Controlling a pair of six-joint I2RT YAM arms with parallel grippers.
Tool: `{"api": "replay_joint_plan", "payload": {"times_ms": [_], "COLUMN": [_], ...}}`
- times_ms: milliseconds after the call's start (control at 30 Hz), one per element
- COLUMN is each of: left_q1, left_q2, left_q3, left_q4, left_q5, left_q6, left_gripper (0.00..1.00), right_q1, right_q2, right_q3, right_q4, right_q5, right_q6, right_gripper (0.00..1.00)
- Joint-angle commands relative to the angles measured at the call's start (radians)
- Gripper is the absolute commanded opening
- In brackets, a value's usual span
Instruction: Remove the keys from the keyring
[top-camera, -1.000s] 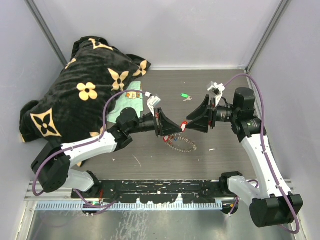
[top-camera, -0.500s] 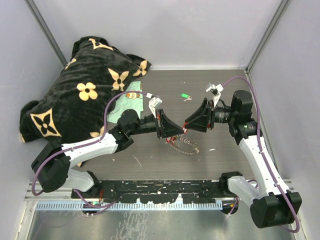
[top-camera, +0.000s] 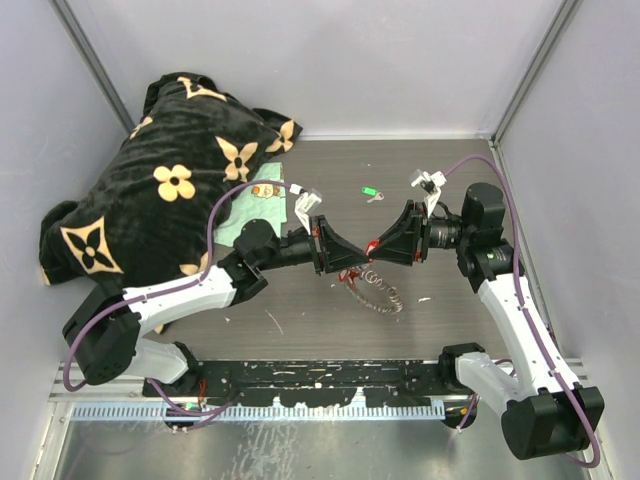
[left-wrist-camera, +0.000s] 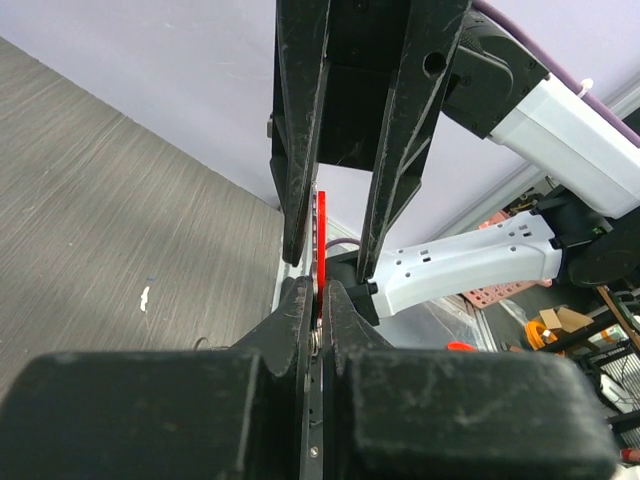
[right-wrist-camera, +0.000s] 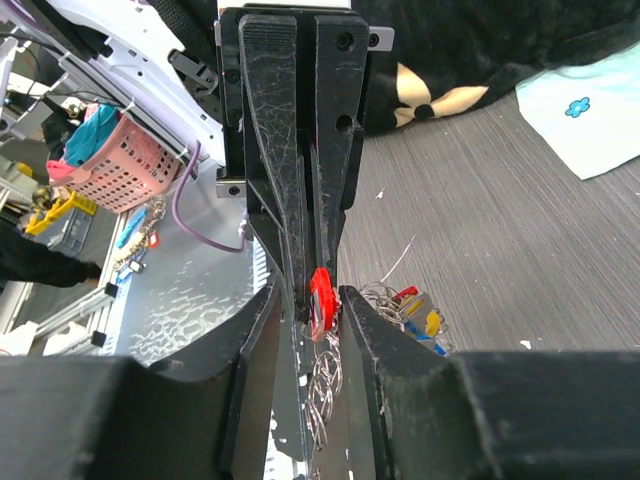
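Note:
The keyring (top-camera: 378, 288) hangs as a chain of silver loops (right-wrist-camera: 325, 385) just over the table's middle. My left gripper (top-camera: 357, 258) is shut on it; a bit of silver metal sits pinched between its fingertips (left-wrist-camera: 318, 295). A red-tagged key (right-wrist-camera: 322, 300) sticks out past them (left-wrist-camera: 320, 225). My right gripper (top-camera: 378, 248) faces the left one tip to tip. Its jaws stand narrowly open on either side of the red tag (right-wrist-camera: 315, 295), with a gap left on one side. More keys (right-wrist-camera: 420, 312) with red, yellow and blue tags dangle behind. A green-tagged key (top-camera: 369, 191) lies loose on the table farther back.
A black blanket with tan flowers (top-camera: 170, 190) fills the back left. A light green cloth (top-camera: 262, 205) lies beside it. Grey walls close in the table on three sides. A small white scrap (top-camera: 424, 299) lies right of the keyring.
My right gripper has stayed at the left gripper's tips and its jaws have narrowed around the red tag. The hanging keyring has swung slightly to the right.

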Motion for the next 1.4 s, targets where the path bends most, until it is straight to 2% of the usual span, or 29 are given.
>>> {"api": "replay_joint_plan", "payload": {"times_ms": [0,200,500,633,800,867,1033,1200,1367], "left_q1": [-0.002,-0.001,-0.002,-0.002,-0.002,-0.002,-0.001,-0.001,-0.005], "left_q2": [-0.033,-0.033,-0.026,-0.026,-0.032,-0.042,-0.117,-0.233,-0.327], "left_q3": [0.035,0.034,0.036,0.037,0.030,0.021,-0.030,-0.091,-0.158], "left_q4": [0.128,0.129,0.129,0.129,0.120,0.106,0.055,-0.027,-0.105], "left_q5": [-0.021,-0.018,-0.008,-0.008,-0.019,-0.025,-0.066,-0.098,-0.107], "left_q6": [-0.009,-0.013,-0.016,-0.016,-0.016,-0.011,0.027,0.099,0.195], "left_gripper": [0.00,0.00,0.00,0.00,0.00,0.05,0.24,0.39,0.39], "right_q1": [0.009,0.011,0.011,0.011,0.011,0.009,-0.003,-0.014,-0.021], "right_q2": [-0.021,-0.019,-0.018,-0.020,-0.032,-0.037,-0.051,-0.064,-0.079], "right_q3": [0.003,0.006,0.006,0.005,0.003,0.002,-0.006,0.000,0.000], "right_q4": [0.044,0.051,0.083,0.095,0.099,0.100,0.095,0.018,-0.060], "right_q5": [-0.029,-0.038,-0.049,-0.053,-0.056,-0.055,-0.070,-0.090,-0.111], "right_q6": [0.014,0.021,0.055,0.062,0.056,0.048,0.009,-0.108,-0.238], "right_gripper": [0.34,0.24,0.23,0.04,0.01,0.01,0.01,0.01,0.01]}}
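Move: The red key tag is pinched at my left fingertips, about 1 cm to the right of that hand's point, and it already stands between my right hand's open finger pads, about 1 cm left of that hand's point. The wiry keyring hangs from it, its middle roughly 9 cm below both hands and 2 cm back. The bunch of coloured keys is some 4 cm left, 2 cm ahead and 7 cm below the tag. I pass the red tag across: holding my right hand almost still, I close its fingers until they pinch the tag that my left fingers still hold. Only then do I open my left fingers and let go, pulling that hand left about 5 cm, rising some 3 cm and easing back 2 cm, clear of the tag, while my right hand keeps its pinch and drifts back about 1 cm. ##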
